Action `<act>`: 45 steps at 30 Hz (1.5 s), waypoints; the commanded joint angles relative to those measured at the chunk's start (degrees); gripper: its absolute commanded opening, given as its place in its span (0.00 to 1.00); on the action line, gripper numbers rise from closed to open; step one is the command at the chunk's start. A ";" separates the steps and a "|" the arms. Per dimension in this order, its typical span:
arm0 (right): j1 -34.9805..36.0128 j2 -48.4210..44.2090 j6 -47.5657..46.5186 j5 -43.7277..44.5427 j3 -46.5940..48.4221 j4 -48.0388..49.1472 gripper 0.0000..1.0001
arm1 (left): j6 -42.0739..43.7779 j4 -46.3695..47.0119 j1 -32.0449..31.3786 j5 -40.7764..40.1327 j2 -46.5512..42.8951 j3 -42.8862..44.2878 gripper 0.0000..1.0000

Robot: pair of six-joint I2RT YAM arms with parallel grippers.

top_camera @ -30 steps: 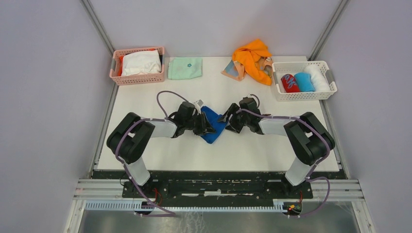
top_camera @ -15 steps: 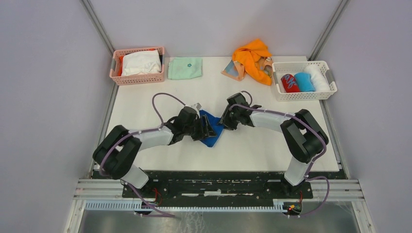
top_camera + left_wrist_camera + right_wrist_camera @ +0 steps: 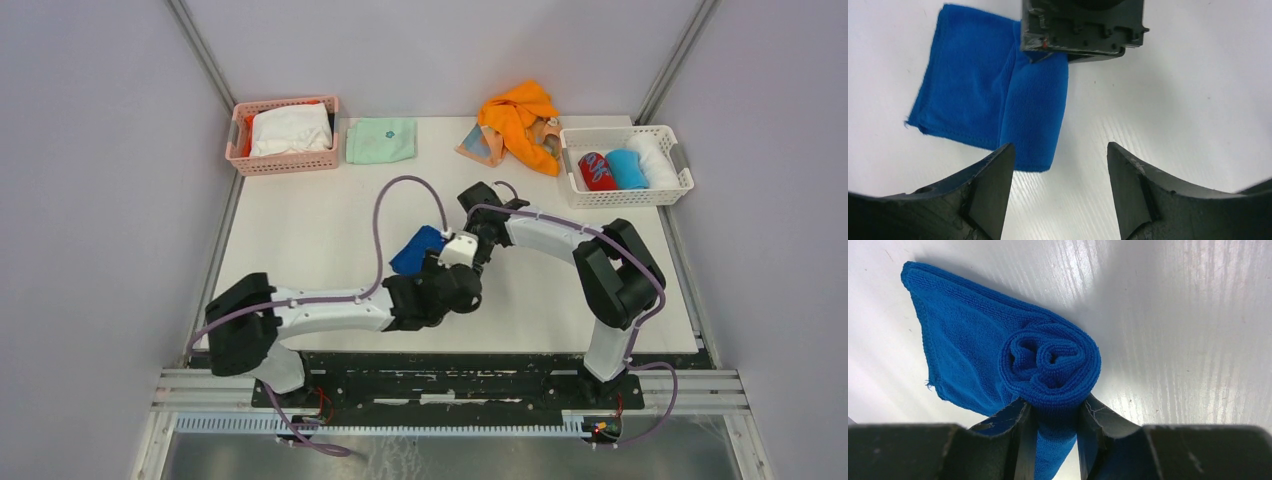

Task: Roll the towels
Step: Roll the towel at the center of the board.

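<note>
The royal blue towel (image 3: 414, 250) lies mid-table, partly rolled, with a flat flap spread to its left (image 3: 963, 95). My right gripper (image 3: 1055, 405) is shut on one end of the roll (image 3: 1050, 360), fingers on either side. It appears as a black block over the towel's far end (image 3: 1080, 25). My left gripper (image 3: 1059, 150) is open and holds nothing. The roll's near end lies just past its left fingertip. The orange towel (image 3: 515, 115) sits crumpled at the back, on top of the peach patterned towel (image 3: 478, 146).
A folded mint-green cloth (image 3: 381, 140) lies at the back beside a pink basket (image 3: 285, 165) of white cloth. A white basket (image 3: 625, 196) at the back right holds red, light blue and white rolls. The left arm stretches low across the near table.
My left gripper has opened, let go of the blue towel and lifted off the table. My right gripper has closed on the roll's end. The towel has shifted slightly left.
</note>
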 commanded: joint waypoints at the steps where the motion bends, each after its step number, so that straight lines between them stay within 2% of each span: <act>1: 0.40 0.91 -1.18 2.28 1.95 -4.59 0.37 | 10.70 -1.09 -4.38 -18.43 8.30 6.35 0.74; 9: 0.44 1.40 -1.24 1.42 2.32 -4.76 0.37 | 20.22 6.68 -5.90 -22.83 17.60 7.57 0.74; 16: 0.42 1.37 -1.46 0.47 2.05 -3.66 0.37 | 18.23 5.96 -5.82 -21.70 24.17 6.92 0.71; 20: 0.34 1.18 -1.37 -1.11 1.31 -1.16 0.37 | 17.36 5.86 -5.72 -20.57 26.22 6.04 0.59; 24: 0.13 -0.64 -1.75 -2.48 -0.45 2.36 0.42 | 15.07 5.28 -4.47 -17.40 24.19 4.46 0.35; 25: 0.00 -1.46 -2.08 -2.65 -0.97 3.41 0.44 | 14.43 5.47 -3.73 -15.93 22.87 3.64 0.32; 29: -1.34 -5.27 -4.77 -4.31 -2.63 7.43 0.54 | 12.50 7.57 0.63 -4.31 16.64 0.03 0.27; 35: -4.73 -11.03 -4.61 -9.60 -9.45 17.77 0.69 | 8.10 13.24 12.81 24.50 7.58 -6.64 0.26; 40: -5.78 -12.74 -3.09 -12.18 -13.68 25.83 0.77 | 3.95 14.64 22.93 43.26 7.40 -7.68 0.26; 45: -5.81 -8.84 0.40 -14.88 -15.95 33.50 0.80 | -3.50 19.19 31.26 57.34 11.57 -8.72 0.26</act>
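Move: The rolled blue towel's near end lies about 8 cm below the open left hand and 2 cm ahead, with no sideways offset. From the left hand, the roll's far end is some 10 cm ahead, 6 cm right and 8 cm down, and the loose flap about 9 cm ahead, 4 cm left and 10 cm down. The right hand already grips that far end; from it, the near end lies roughly 7 cm back, 6 cm left and level. Left sinks 8 cm, pinches the roll's near end, turns about 55 degrees going forward-left; right lets go, rises. ##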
